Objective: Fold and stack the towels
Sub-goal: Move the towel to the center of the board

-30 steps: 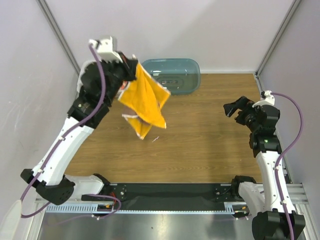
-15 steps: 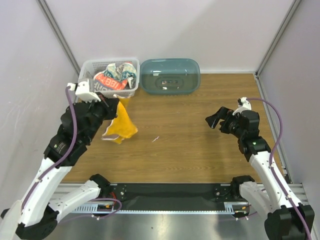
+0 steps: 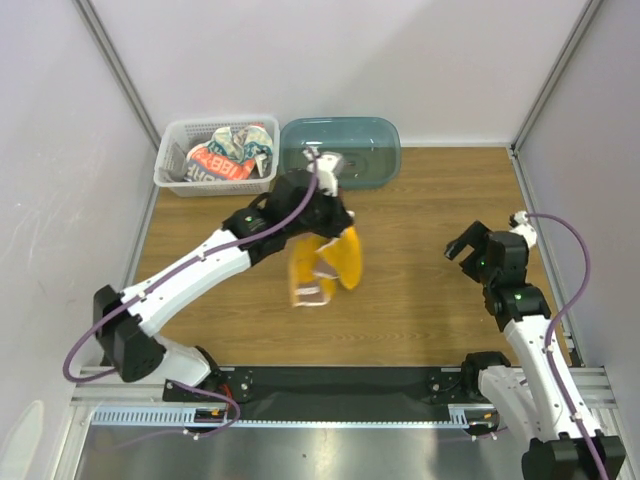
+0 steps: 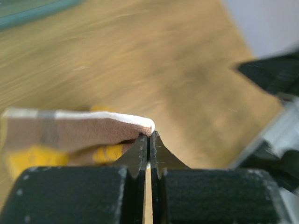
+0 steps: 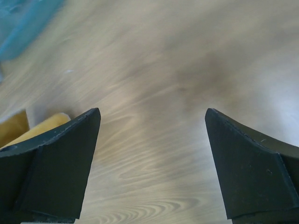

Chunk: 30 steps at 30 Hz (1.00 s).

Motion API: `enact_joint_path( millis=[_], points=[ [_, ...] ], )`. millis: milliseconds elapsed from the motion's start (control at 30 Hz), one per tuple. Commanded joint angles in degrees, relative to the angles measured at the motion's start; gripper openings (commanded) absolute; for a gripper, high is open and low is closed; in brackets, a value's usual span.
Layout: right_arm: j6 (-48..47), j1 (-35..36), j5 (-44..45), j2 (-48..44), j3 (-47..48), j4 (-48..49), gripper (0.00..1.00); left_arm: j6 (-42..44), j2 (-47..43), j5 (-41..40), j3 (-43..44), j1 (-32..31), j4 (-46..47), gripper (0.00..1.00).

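My left gripper (image 3: 322,228) is shut on a corner of the brown and orange towel (image 3: 326,262), which hangs crumpled from it over the middle of the table. In the left wrist view the fingertips (image 4: 150,136) pinch the towel's (image 4: 79,133) white-edged brown hem. A white towel with red printed letters (image 3: 222,158) lies bunched in the basket with greyish cloth (image 3: 256,140) beside it. At the right of the table my right gripper (image 3: 464,246) is open and holds nothing. Its wrist view shows bare wood between the fingers (image 5: 152,112) and a bit of the orange towel (image 5: 18,127) at the far left.
A white lattice basket (image 3: 172,175) stands at the back left. A translucent teal tub (image 3: 350,150) sits next to it at the back middle. White walls close in the table on the left, back and right.
The left arm swung from beside the basket out to the table's middle, carrying the towel with it. The right arm came down a little toward the table.
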Motion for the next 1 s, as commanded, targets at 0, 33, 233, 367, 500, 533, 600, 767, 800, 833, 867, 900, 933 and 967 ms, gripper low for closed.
enact_joint_path(
  millis=[0, 33, 233, 367, 500, 533, 600, 767, 800, 833, 867, 900, 933, 967],
  points=[
    [3.4, -5.4, 4.6, -0.1, 2.5, -9.6, 1.0, 0.1, 0.7, 7.3, 10.5, -4.0, 6.9, 0.0],
    [3.0, -7.3, 2.2, -0.7, 2.4, -9.9, 1.0, -0.7, 1.3, 8.1, 11.4, -4.4, 8.2, 0.0],
    [1.4, -10.8, 0.6, -4.2, 1.3, -9.8, 1.0, -6.8, -1.8, 4.2, 7.7, -3.5, 12.5, 0.0],
    [0.9, -10.8, -0.9, -4.4, 0.5, -7.8, 1.0, -15.5, -1.4, 6.4, -3.0, 1.2, 15.9, 0.0],
    [-0.2, -10.8, -5.6, -2.3, -0.1, -5.3, 1.0, -17.2, 1.4, 11.1, -12.3, 5.5, 19.1, 0.01],
    [-0.5, -10.7, -6.8, -2.1, -0.2, -4.8, 1.0, -16.7, 1.8, 11.4, -13.8, 6.7, 19.8, 0.0],
    [-2.1, -10.3, -10.7, -1.0, -0.7, -2.1, 0.99, -13.8, 3.5, 11.2, -17.1, 7.6, 19.7, 0.0],
    [-3.5, -3.4, -12.2, 3.3, -1.2, 3.3, 0.98, -8.2, 7.4, 4.0, -18.0, 10.2, 14.3, 0.04],
    [-3.5, -2.0, -11.8, 4.2, -0.9, 5.1, 0.98, -6.7, 8.0, 2.8, -17.6, 10.5, 13.4, 0.05],
    [-3.6, -0.9, -11.9, 6.2, -0.4, 6.0, 0.99, -6.0, 9.2, 1.7, -16.9, 10.8, 11.6, 0.15],
    [-3.6, 1.7, -11.9, 7.1, -0.2, 7.8, 0.98, -5.4, 9.7, 0.0, -15.6, 10.9, 10.7, 0.26],
    [-3.5, 2.8, -11.7, 8.5, 0.2, 8.7, 0.98, -4.6, 9.9, -1.6, -14.7, 11.0, 9.5, 0.42],
    [-3.4, 4.1, -11.6, 9.5, 0.6, 9.4, 0.98, -4.5, 10.3, -2.2, -13.8, 11.3, 6.9, 0.73],
    [-3.1, 4.8, -11.6, 12.0, 1.3, 10.1, 0.99, -4.6, 10.0, -4.3, -12.6, 11.3, 5.3, 0.9]
  ],
)
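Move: About 2 cm back and 4 cm to the left of the left hand, some 23 cm below, lies the bare middle of the board; the shut fingers still hold the yellow towel by its edge. The blue-green tray is about 24 cm ahead, 1 cm left, and the white basket 24 cm ahead and 30 cm left, both roughly 20 cm down. From the right hand, the board's middle is about 28 cm left, 1 cm ahead and 13 cm below. Swinging right and up some 9 cm, the left hand then whips back left about 12 cm and down roughly 26 cm to lay the towel over the board's middle, its fingers tipping steeper, then opening to let go. The open, empty right hand shifts about 5 cm right, then back left past its start, ending nearer the towel. ##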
